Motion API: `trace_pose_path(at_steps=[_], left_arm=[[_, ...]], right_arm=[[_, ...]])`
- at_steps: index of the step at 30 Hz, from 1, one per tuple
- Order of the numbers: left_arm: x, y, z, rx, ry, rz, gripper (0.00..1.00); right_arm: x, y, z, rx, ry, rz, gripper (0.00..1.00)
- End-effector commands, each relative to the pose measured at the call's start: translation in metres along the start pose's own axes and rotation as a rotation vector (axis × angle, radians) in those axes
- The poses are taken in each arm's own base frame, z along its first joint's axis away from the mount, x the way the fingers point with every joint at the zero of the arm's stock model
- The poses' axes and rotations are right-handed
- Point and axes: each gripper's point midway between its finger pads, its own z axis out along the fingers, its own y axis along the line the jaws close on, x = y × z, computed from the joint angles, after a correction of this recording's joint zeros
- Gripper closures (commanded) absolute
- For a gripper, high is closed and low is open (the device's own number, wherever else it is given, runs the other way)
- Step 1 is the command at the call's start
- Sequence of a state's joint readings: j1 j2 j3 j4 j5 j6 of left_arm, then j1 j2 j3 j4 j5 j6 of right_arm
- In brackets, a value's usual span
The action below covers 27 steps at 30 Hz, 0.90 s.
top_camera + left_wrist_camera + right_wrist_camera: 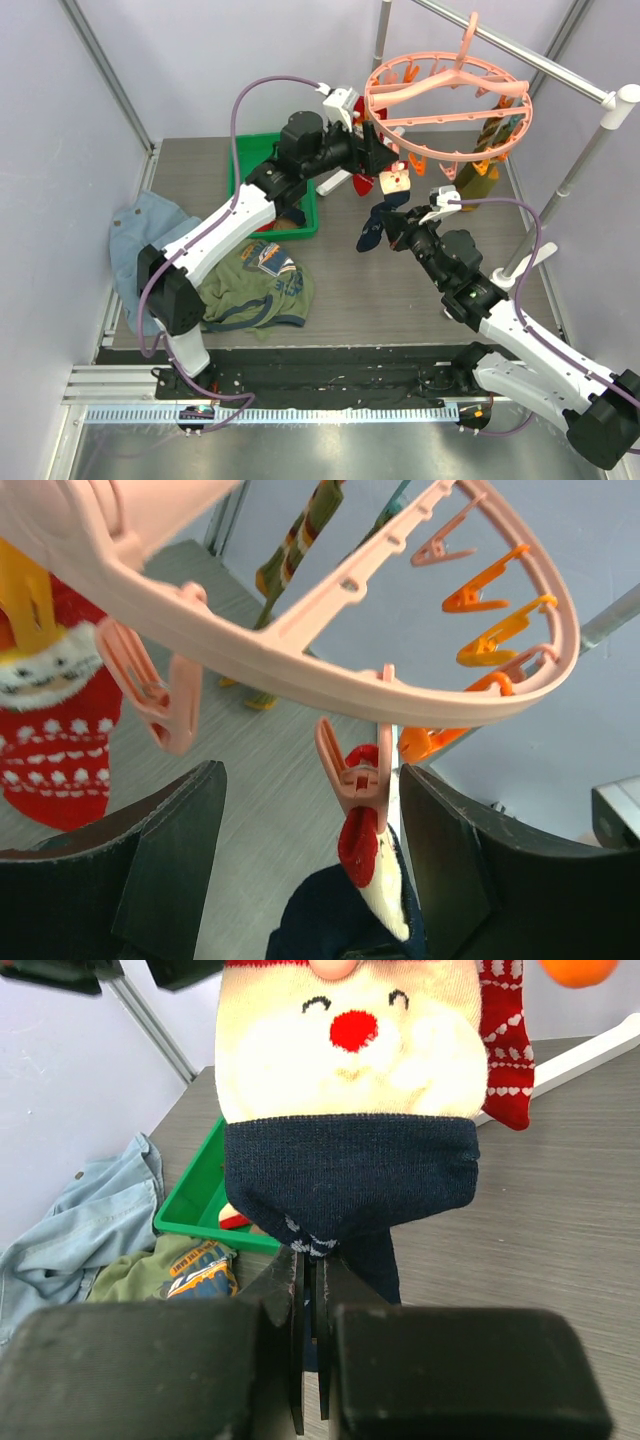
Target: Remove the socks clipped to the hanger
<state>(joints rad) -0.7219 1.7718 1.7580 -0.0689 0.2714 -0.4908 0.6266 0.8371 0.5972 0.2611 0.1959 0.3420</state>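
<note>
The salmon-pink hanger point(450, 100) hangs from the rail at the back right. On a pink clip point(360, 775) hangs a Santa-face sock point(350, 1050), cream on top and navy below. My left gripper point(310, 810) stands open with that clip between its fingers point(470, 870), nearer the right one, at the ring's near-left edge point(378, 150). My right gripper point(313, 1260) is shut on the sock's navy part below the face. A red patterned sock point(55, 750) hangs to the left. Olive-striped socks point(480, 165) hang on the far side.
The white-and-grey rail stand point(560, 70) crosses the back right, its post near my right arm. A green bin point(250, 170) sits at the back left, with an olive T-shirt point(255, 285) and a pale denim garment point(140, 225) on the table in front of it.
</note>
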Motion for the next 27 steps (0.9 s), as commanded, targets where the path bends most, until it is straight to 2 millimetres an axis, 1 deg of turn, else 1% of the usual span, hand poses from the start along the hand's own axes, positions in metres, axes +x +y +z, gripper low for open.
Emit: trace_pose_path(at_steps=[1, 6, 7, 8, 10, 11, 13, 15, 17, 18, 19, 21, 22, 23, 24, 27], left_arm=[[-0.039, -0.022, -0.007, 0.123, -0.11, 0.025, 0.27], [-0.041, -0.019, -0.002, 0.16, -0.111, 0.014, 0.3], [-0.039, -0.019, 0.0, 0.166, -0.103, 0.011, 0.3], [-0.039, -0.023, 0.001, 0.185, -0.099, 0.013, 0.32], [-0.036, -0.024, 0.003, 0.203, -0.088, 0.013, 0.33], [-0.038, -0.029, 0.002, 0.228, -0.085, 0.016, 0.34], [-0.038, -0.03, 0.005, 0.241, -0.088, 0.009, 0.35], [-0.037, -0.032, 0.007, 0.252, -0.082, 0.003, 0.38], [-0.037, -0.03, 0.01, 0.253, -0.08, 0.0, 0.43], [-0.037, -0.03, 0.011, 0.254, -0.078, 0.001, 0.46], [-0.039, -0.031, 0.011, 0.256, -0.082, 0.003, 0.56], [-0.04, -0.031, 0.012, 0.253, -0.086, -0.002, 0.72], [-0.041, -0.031, 0.012, 0.253, -0.088, -0.002, 0.88], [-0.042, -0.032, 0.012, 0.252, -0.086, -0.004, 0.95], [-0.043, -0.032, 0.012, 0.25, -0.089, -0.004, 1.0], [-0.041, -0.028, 0.013, 0.229, -0.075, -0.013, 1.0]], right_arm=[[-0.039, 0.02, -0.003, -0.062, -0.099, 0.039, 0.99], [-0.036, 0.021, -0.001, -0.068, -0.092, 0.041, 0.99], [-0.036, 0.021, -0.002, -0.071, -0.091, 0.042, 0.99], [-0.037, 0.022, -0.001, -0.072, -0.093, 0.043, 0.99], [-0.038, 0.021, -0.001, -0.071, -0.095, 0.043, 0.99], [-0.039, 0.022, -0.002, -0.074, -0.098, 0.042, 0.99], [-0.039, 0.022, -0.001, -0.071, -0.097, 0.039, 0.99], [-0.038, 0.022, -0.001, -0.072, -0.095, 0.04, 0.99], [-0.039, 0.022, -0.001, -0.073, -0.098, 0.039, 0.99], [-0.039, 0.022, -0.001, -0.073, -0.097, 0.038, 0.99], [-0.038, 0.022, -0.001, -0.072, -0.094, 0.038, 0.99], [-0.038, 0.021, -0.001, -0.068, -0.093, 0.038, 0.99], [-0.037, 0.021, -0.001, -0.067, -0.091, 0.037, 0.99], [-0.036, 0.02, -0.001, -0.063, -0.089, 0.037, 0.99], [-0.036, 0.02, -0.002, -0.061, -0.087, 0.039, 0.99], [-0.032, 0.018, -0.002, -0.051, -0.069, 0.038, 0.99]])
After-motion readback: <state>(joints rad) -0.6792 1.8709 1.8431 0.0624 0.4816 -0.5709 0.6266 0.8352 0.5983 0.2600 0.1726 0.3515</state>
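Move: The clip holding the Santa sock's cuff is almost between the left gripper's open fingers: about 1 cm ahead, 2 cm to its right and 1 cm above. The cuff hangs some 7 cm below the hand and 3 cm to its right; an empty clip sits about 6 cm ahead, 3 cm left and 2 cm up. From the right gripper, already pinching the sock lower down, the clip is roughly 15 cm above, 4 cm ahead and 1 cm left. Lift the open left gripper about 2 cm, then ease it some 2 cm to the right with a small dip, swinging the fingers about 10 degrees clockwise to bring the clip between them. Shut the fingers on the Santa sock's clip, pinching it, and rise slightly as they close. Keep the right gripper still, holding its pinch on the sock. ##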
